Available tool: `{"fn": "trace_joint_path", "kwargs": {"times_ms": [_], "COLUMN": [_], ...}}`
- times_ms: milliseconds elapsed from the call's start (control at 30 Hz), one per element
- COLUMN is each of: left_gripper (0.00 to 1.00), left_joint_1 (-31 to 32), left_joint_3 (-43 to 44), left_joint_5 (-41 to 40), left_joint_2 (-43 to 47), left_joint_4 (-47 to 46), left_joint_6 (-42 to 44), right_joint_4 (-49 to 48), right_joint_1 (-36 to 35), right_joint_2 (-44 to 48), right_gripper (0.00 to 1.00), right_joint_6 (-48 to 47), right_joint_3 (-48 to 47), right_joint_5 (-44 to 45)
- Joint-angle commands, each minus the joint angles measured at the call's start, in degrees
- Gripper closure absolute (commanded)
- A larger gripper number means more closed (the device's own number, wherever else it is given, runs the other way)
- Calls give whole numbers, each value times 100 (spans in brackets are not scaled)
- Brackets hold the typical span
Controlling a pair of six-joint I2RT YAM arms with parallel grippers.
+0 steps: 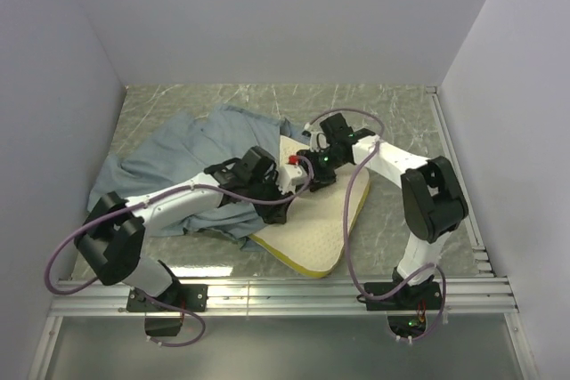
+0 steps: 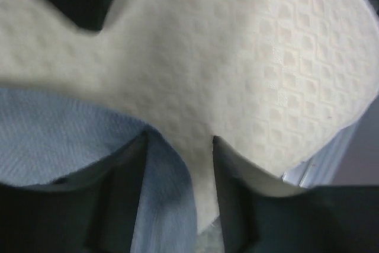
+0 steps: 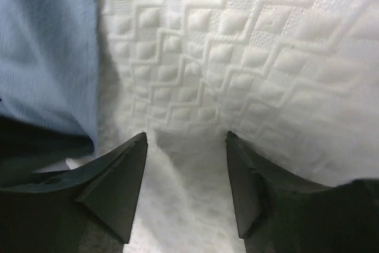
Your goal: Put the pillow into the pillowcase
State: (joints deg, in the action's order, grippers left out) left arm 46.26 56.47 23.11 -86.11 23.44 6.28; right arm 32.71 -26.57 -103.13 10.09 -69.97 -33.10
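The cream quilted pillow (image 1: 321, 220) lies near the middle front of the table, its far end under both grippers. The blue-grey pillowcase (image 1: 169, 162) is bunched to its left and overlaps its left edge. My left gripper (image 1: 274, 209) points down at that overlap. In the left wrist view its jaws (image 2: 177, 146) stand apart, with a strip of pillowcase (image 2: 53, 140) and a flap of pillow (image 2: 237, 69) between them. My right gripper (image 1: 319, 173) is on the pillow's far part. Its fingertips (image 3: 186, 140) stand apart just over the pillow (image 3: 249, 63) with nothing squeezed between them; the pillowcase (image 3: 47, 51) lies left.
Grey walls close in the marble table (image 1: 401, 113) on the left, back and right. A metal rail (image 1: 356, 289) runs along the near edge by the arm bases, and another rail (image 1: 454, 166) runs along the right side. Purple cables loop off both arms.
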Motion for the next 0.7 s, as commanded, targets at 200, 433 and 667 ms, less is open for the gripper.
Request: {"fn": "trace_joint_path", "kwargs": {"times_ms": [200,433,667], "left_gripper": [26,26,22], "left_joint_1": [-1207,-1347,-1374], "left_joint_3": [1873,3527,4574], "left_joint_5": [-698,-1950,-3047], "left_joint_2": [491,-1574,-3270], "left_joint_4": [-234,-577,-665], "left_joint_6": [-172,-250,-128], "right_joint_4": [-10,95,148], "right_joint_1": [942,1338,1619], "right_joint_2": [1445,787,390], "right_gripper": [19,18,17], "right_joint_6": [-481,-631,-560], "right_joint_3": [-218,-534,-368], "right_joint_5": [769,1526,1886]}}
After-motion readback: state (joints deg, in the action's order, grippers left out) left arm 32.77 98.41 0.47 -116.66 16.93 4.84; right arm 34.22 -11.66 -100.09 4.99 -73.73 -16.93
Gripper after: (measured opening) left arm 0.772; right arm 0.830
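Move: The left hand, at the pillowcase mouth near the pillow's near-left side, is headed for the mouth's far edge, about 29 cm ahead and 1 cm right, some 2 cm lower; the pillow's far-left corner lies about 27 cm ahead and 2 cm right, also slightly below. The right hand, on the pillow, is going for the far-right corner, roughly 8 cm ahead and 13 cm right, near level; the case's lower flap sticks out 16 cm straight ahead, 4 cm below. The left hand opens wide and frees the pillowcase edge, arching about 28 cm forward, up and then down over the case's far mouth edge while turning some 30 degrees counter-clockwise. The right hand opens further and comes off the pillow's top, hopping right and forward, clear of the left, then sinking with open fingers towards the pillow's far-right corner. ##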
